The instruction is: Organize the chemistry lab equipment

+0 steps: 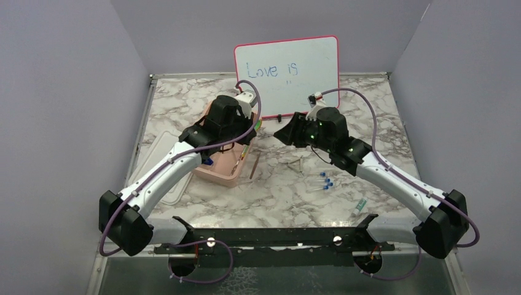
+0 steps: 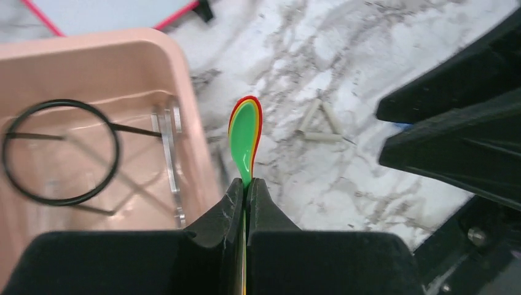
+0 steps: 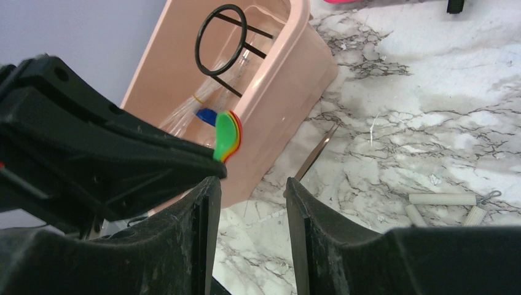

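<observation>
My left gripper (image 2: 247, 182) is shut on the handle of a slim green spoon-shaped tool (image 2: 246, 132) backed by yellow and red layers. It holds the tool above the table, just right of the pink tub (image 2: 123, 55); from above the tool (image 1: 259, 125) shows beside the tub's far corner. Inside the tub stand a black wire ring tripod (image 2: 58, 153) and clear glassware. My right gripper (image 3: 249, 184) is open and empty, close to the tool's tip (image 3: 226, 136). Blue-capped tubes (image 1: 324, 182) lie on the marble. Thin tongs (image 3: 316, 153) lie just right of the tub.
A pink-framed whiteboard (image 1: 287, 74) stands at the back. A white lid (image 1: 156, 153) lies left of the tub. Three white rods in a triangle (image 2: 319, 126) rest on the marble between the arms. A small greenish tube (image 1: 361, 204) lies near the right arm.
</observation>
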Action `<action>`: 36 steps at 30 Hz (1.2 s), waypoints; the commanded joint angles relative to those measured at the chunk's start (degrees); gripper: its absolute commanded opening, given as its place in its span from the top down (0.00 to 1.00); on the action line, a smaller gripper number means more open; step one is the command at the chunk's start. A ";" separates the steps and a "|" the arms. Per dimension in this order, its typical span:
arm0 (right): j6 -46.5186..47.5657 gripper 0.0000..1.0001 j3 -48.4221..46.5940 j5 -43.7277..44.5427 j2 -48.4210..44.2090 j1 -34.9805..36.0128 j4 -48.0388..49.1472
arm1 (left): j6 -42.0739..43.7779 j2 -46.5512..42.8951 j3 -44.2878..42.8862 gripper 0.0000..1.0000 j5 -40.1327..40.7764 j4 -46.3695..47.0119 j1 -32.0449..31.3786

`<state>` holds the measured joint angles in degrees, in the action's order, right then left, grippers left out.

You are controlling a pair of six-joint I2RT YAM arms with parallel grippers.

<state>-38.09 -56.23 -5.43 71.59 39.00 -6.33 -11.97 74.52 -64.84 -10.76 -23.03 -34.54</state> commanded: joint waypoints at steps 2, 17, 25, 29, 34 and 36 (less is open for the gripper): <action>0.20 0.51 2.42 0.32 -3.78 0.17 -0.88 | 9.34 -3.17 -6.35 1.00 17.69 -12.96 2.34; -2.96 0.51 11.40 -6.05 -2.68 0.20 2.95 | 18.40 6.52 4.20 1.00 32.14 -10.17 13.90; -6.25 0.52 14.57 -9.06 0.80 0.21 7.10 | 17.43 12.60 3.17 0.94 34.32 -9.51 14.64; -7.27 0.52 14.59 -9.02 3.22 0.26 7.95 | 16.55 12.12 1.98 0.76 34.09 -9.87 14.68; -7.17 0.52 13.16 -8.67 7.51 0.20 8.01 | 14.81 9.12 0.46 0.69 28.88 -10.58 14.68; -7.38 0.52 11.71 -7.70 10.02 0.29 7.00 | 13.64 7.31 -0.25 0.67 25.15 -10.76 14.68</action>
<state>-44.58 -41.98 -13.19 77.78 39.00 -0.38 4.25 86.72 -61.87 20.60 -33.95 -20.21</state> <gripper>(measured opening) 0.483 0.308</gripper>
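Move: The left hand, with the green spoon already pinched, hovers near the pink box's right rim; the box's left side, where the spoon goes, is about 20 cm left, 4 ahead and 15 below. In the box, the black ring is 12 cm ahead and 9 left, 11 below; the blue bulb 18 left, 1 ahead and 17 below. The right hand is empty: tweezers lie some 9 cm left, 3 ahead and the white triangle 10 right, 1 ahead, both about 21 below. The green spoon leaves the left fingers' pinch inside the box: the left hand lifts slightly, sweeps about 20 cm left over the box and a little forward, rolling and swinging its fingers from rightward to steeply down, then sinks beside the left wall and opens partway. The right hand lowers some 12 cm towards the table near the tweezers, drawing back about 4, tilting down, fingers kept half open. ##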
